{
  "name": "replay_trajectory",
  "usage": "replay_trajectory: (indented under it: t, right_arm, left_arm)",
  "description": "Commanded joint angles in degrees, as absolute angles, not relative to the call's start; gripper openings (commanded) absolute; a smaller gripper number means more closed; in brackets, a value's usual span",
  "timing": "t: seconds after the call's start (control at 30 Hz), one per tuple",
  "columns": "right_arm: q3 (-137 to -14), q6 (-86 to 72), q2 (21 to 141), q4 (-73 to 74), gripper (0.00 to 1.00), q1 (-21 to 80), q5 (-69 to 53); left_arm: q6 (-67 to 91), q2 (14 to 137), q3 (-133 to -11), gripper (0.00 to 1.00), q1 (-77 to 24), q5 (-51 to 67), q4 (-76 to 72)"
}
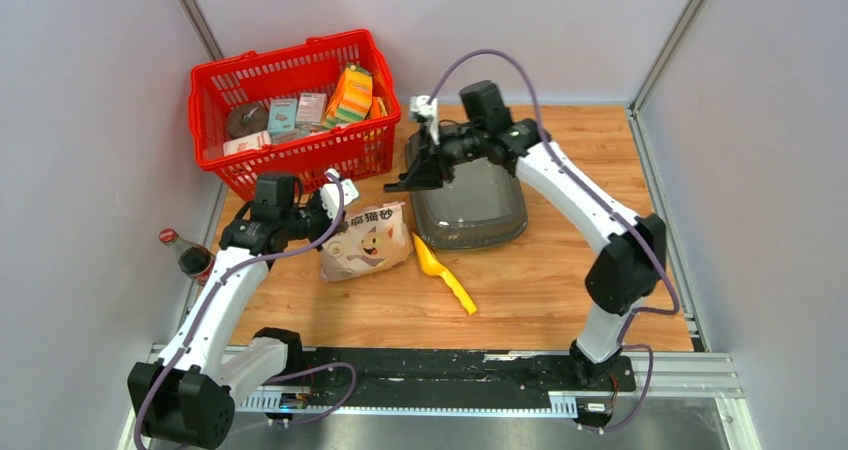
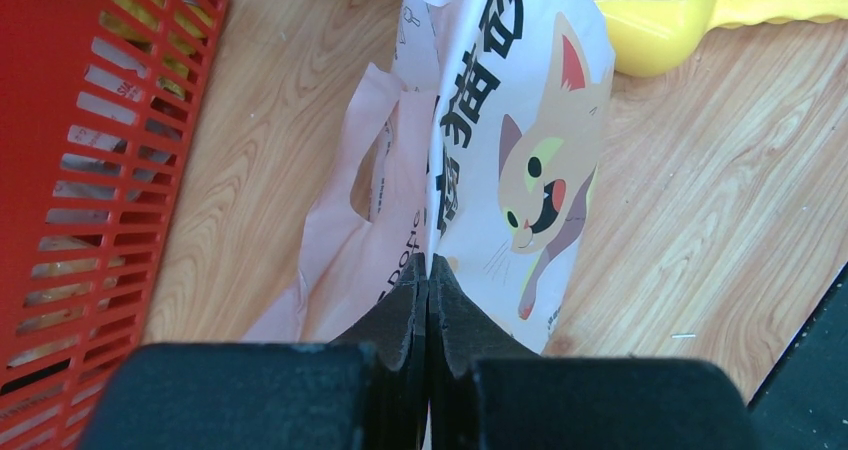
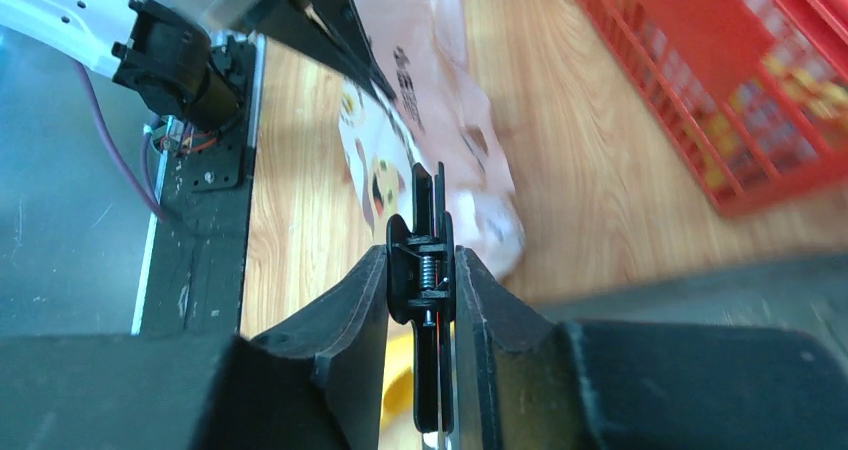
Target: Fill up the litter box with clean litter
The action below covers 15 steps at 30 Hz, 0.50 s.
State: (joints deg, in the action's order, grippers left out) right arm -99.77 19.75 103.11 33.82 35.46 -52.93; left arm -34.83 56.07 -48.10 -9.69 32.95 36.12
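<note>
The litter box (image 1: 470,205), a shallow dark grey tray, sits right of centre on the table. No clean litter shows in any view. A beige bag printed with a cartoon cat (image 1: 365,242) (image 2: 500,120) lies left of the tray. My left gripper (image 1: 338,208) (image 2: 428,260) is shut on the bag's folded edge. My right gripper (image 1: 420,175) (image 3: 421,252) hovers over the tray's left corner. It is shut on a thin black spring-loaded tool (image 3: 425,220) that points toward the bag (image 3: 440,120).
A red mesh basket (image 1: 300,170) (image 2: 90,170) (image 3: 720,100) with several packages stands at the back left. A yellow scoop (image 1: 445,270) (image 2: 680,25) lies between bag and tray. A cola bottle (image 1: 190,255) stands at the table's left edge.
</note>
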Motion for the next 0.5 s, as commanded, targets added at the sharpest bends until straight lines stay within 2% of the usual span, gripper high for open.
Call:
replay_trajectory:
  t: [0.0, 0.13, 0.27, 0.4, 0.47]
  right_arm:
    - [-96.09, 25.22, 91.09, 47.88, 0.00, 26.30, -55.71]
    - [-77.93, 25.05, 80.73, 54.65, 0.00, 17.07, -56.25]
    - [-66.81, 24.69, 72.96, 58.61, 0.00, 11.61, -56.78]
    - [-58.81, 26.19, 73.12, 62.22, 0.00, 10.20, -57.48]
    - [-58.97, 24.27, 76.61, 61.44, 0.00, 9.24, -54.78]
  left_arm:
    - [-34.63, 56.16, -52.21, 0.00, -9.67, 36.22, 29.88]
    - [-34.19, 56.51, -52.38, 0.00, -9.75, 36.12, 29.45]
    - [-33.22, 56.86, -52.56, 0.00, -9.67, 35.95, 29.09]
    - [-33.22, 57.57, -52.47, 0.00, -9.67, 35.95, 29.62]
    - [-33.22, 58.27, -52.82, 0.00, -9.67, 35.95, 30.14]
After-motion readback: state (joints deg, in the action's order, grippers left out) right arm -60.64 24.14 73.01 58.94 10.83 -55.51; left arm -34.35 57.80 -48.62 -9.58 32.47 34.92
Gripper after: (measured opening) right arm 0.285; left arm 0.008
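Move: The right hand, already holding the black bag clip, heads for the open table right of the yellow scoop, about 22 cm to its right, 15 cm back and 26 cm below. The scoop lies some 7 cm back and 6 cm right, the litter box 7 cm ahead and 11 cm right, and the litter bag 3 cm back and 10 cm left. From the left hand that open spot is about 36 cm right, 11 cm back and 16 cm lower. Still gripping the clip, the right hand swings fast away from the litter bag, about 20 cm to the right, passing by the near end of the litter box, then curves back some 10 cm and sinks about 9 cm towards the bare table. It turns clockwise about 20 degrees while its forward side tips down nearly 30. The left fingers keep the bag's top edge pinched, almost still. ##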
